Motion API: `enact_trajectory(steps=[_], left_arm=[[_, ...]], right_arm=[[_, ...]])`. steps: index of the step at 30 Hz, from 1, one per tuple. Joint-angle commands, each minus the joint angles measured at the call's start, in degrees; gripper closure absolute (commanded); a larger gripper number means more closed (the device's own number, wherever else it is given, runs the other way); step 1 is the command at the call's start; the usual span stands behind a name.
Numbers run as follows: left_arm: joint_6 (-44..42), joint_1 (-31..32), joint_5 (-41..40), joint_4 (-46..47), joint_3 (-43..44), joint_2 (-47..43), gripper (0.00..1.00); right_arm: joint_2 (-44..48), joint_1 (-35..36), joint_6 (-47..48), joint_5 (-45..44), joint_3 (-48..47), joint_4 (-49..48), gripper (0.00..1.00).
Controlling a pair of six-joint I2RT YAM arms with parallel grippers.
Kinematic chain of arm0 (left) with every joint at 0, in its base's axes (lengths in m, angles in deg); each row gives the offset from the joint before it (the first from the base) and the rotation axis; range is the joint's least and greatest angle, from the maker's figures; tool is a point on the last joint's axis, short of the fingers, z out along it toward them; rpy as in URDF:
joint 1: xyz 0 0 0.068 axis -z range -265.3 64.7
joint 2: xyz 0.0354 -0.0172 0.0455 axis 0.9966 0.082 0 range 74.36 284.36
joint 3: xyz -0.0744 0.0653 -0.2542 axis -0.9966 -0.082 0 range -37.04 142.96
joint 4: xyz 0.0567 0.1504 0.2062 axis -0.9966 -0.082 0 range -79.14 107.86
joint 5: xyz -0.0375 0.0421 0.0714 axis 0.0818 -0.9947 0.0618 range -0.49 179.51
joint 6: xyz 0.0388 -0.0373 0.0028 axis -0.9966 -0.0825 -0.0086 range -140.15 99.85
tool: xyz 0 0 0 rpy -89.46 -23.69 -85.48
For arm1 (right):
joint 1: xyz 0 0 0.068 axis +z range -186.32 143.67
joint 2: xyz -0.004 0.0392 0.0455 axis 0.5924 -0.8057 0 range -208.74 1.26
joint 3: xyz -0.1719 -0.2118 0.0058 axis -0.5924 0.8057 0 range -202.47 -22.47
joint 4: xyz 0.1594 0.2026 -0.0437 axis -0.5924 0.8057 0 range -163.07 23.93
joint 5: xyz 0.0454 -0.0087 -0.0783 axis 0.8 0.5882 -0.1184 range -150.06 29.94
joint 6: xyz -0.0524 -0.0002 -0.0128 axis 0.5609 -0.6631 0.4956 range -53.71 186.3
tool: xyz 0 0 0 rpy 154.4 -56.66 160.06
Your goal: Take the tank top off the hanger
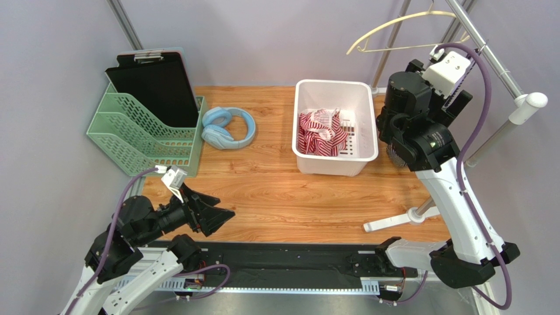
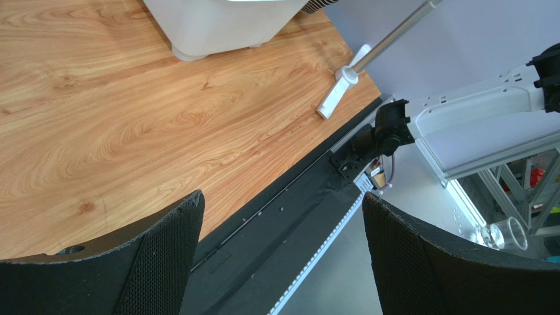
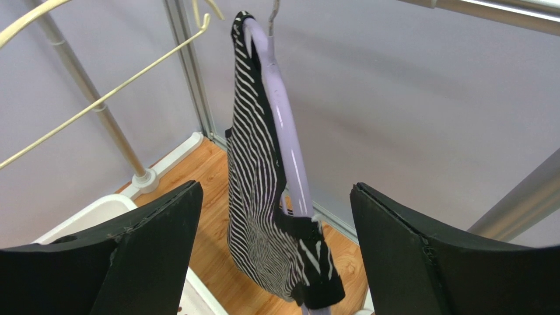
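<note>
A black-and-white striped tank top (image 3: 253, 170) hangs on a lilac hanger (image 3: 282, 111) from the rail, seen edge-on in the right wrist view. My right gripper (image 3: 276, 190) is open, one finger on each side of the garment's lower part, neither touching it. In the top view the raised right arm (image 1: 427, 125) hides the tank top and its hanger. My left gripper (image 1: 220, 209) is open and holds nothing, well above the table's near left edge (image 2: 282, 200).
An empty cream hanger (image 1: 394, 26) hangs further along the metal rail (image 1: 490, 52). A white bin (image 1: 332, 84) holds a red-and-white striped garment (image 1: 322, 131). Blue headphones (image 1: 227, 126) and a green file rack (image 1: 141, 131) sit at the left. The rail stand's foot (image 1: 394, 220) rests near right.
</note>
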Motion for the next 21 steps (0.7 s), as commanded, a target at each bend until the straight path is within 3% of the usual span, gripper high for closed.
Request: enact_trajectory(steps=[1,7,13,16,21], left_arm=[[1.14,-0.23,0.16,2.55,-0.78,1.93,0.07],[1.58,-0.14,0.25,3.78,-1.04,3.52,0.07],[2.20,-0.23,1.30,5.80,-1.66,5.54,0.08],[2.37,-0.23,1.39,6.33,-2.01,5.89,0.08],[2.46,-0.14,1.57,6.69,-2.36,5.98,0.08]], right_arm=[[0.01,-4.74,-7.29,3.85,-1.50,3.44,0.15],[-2.80,-15.37,-18.55,19.76,-3.18,11.91,0.21],[-4.38,-19.07,-20.49,23.74,-2.12,12.00,0.27],[-4.12,-20.21,-21.36,25.14,-1.94,11.56,0.37],[-2.89,-20.39,-22.51,25.76,-1.68,11.21,0.62]])
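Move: The near arm of the lavender hanger, which carries the striped tank top, is about 6 cm ahead of my right hand, 5 cm to its right and 7 cm below. The tank top hangs under it, some 8 cm ahead, 4 cm right and 16 cm down. The empty cream hanger is about 13 cm ahead and 10 cm left, near hand height; the white basket is 8 cm ahead, 23 cm left and 40 cm below. From my left hand the lavender hanger is roughly 25 cm ahead, 55 cm right, 10 cm up. I bring my right hand down and in on the lavender hanger's near arm, first swinging right, then pushing forward and sinking, about 8 cm in all. On the way I roll the wrist some 15 degrees, its left side rising, and half close the fingers so they straddle the hanger bar. My empty left hand eases a few centimetres forward, right and down. ##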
